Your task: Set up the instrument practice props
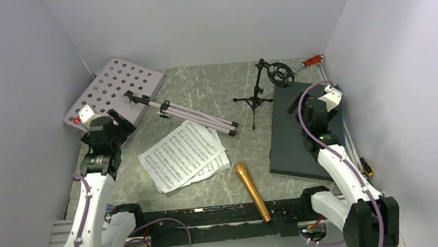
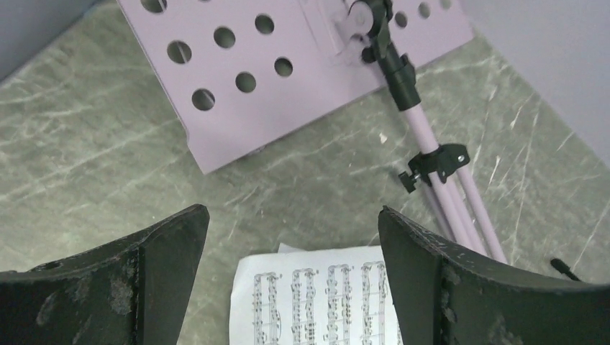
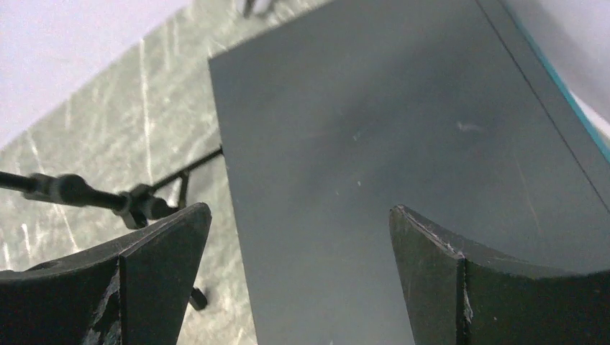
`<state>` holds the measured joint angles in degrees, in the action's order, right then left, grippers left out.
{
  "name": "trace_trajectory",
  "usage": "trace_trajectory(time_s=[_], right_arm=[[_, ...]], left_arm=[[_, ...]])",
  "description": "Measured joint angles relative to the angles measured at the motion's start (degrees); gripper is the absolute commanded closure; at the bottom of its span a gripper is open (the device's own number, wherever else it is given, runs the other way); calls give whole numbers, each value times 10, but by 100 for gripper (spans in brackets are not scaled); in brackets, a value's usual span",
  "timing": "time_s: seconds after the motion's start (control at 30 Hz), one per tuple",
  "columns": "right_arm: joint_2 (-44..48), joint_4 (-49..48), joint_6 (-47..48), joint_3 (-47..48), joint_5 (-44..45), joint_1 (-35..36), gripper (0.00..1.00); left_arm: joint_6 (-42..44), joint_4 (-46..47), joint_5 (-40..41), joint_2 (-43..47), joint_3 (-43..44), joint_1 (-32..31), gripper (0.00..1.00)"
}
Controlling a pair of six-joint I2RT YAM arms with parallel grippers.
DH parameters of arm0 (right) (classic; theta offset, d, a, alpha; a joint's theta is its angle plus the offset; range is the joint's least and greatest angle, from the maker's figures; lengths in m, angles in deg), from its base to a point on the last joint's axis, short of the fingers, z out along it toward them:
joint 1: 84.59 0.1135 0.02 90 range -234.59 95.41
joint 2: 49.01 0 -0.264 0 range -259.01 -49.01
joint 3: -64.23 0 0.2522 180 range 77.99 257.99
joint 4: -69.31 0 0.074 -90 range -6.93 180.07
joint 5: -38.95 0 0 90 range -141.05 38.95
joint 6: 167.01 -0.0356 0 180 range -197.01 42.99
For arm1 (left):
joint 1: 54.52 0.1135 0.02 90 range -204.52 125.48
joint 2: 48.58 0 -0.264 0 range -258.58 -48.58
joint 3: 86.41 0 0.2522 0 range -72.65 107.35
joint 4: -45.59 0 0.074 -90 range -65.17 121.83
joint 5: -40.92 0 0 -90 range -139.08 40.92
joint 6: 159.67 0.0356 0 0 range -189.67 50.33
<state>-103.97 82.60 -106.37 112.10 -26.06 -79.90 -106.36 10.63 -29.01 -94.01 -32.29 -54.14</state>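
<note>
The pale lilac music stand (image 1: 119, 87) lies flat at the back left, its folded legs (image 1: 198, 116) pointing toward the middle. Two printed music sheets (image 1: 184, 156) lie overlapped at the centre. A gold microphone (image 1: 251, 192) lies near the front rail. The small black mic stand (image 1: 256, 100) stands at the back, with its ring mount (image 1: 280, 74) by the slab's far corner. My left gripper (image 1: 119, 122) hangs open and empty by the stand's near edge; in its wrist view the left gripper (image 2: 293, 215) frames the sheets (image 2: 316, 295). My right gripper (image 3: 301, 208) is open above the slab.
A dark grey flat slab (image 1: 302, 128) covers the right side under the right arm. A red-handled wrench (image 1: 312, 61) lies in the back right corner. White walls close in the left, back and right. A black rail (image 1: 212, 215) runs along the front edge.
</note>
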Motion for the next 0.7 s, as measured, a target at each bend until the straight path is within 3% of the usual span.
trace_trajectory(time_s=[0.3, 0.7], right_arm=[[-17, 105, -12, 40, -61, -1, 0], [-31, 98, 43, 29, -284, 6, 0]], left_arm=[[6, -75, -117, -175, 100, 0, 6], [-46, -16, -257, -339, 170, 0, 6]])
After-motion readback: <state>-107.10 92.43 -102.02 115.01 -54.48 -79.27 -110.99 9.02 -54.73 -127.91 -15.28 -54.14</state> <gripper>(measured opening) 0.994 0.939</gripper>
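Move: The purple tripod's black collar lies some 19 cm ahead of the left hand, 13 cm to its right and about 18 cm below; the perforated plate's middle is about 27 cm ahead and 9 cm left of that hand, the music sheets 5 cm back and 21 cm right. From the right hand, the tripod's feet lie some 25 cm left, 3 cm ahead and 17 cm below; the black stand is 13 cm ahead and 15 cm left, the gold microphone 25 cm back and 20 cm left. Forward, rightward and down, about 8 cm each ahead and across and 6 cm lower, the open left hand closes in on the tripod's collar, tipping down, turning clockwise and rolling its left side lower. Meanwhile the right hand, after a small dip backward, sweeps left over the black case's edge towards the tripod's feet, swinging nearly 30 degrees counter-clockwise, sinking slightly, fingers still wide open. ##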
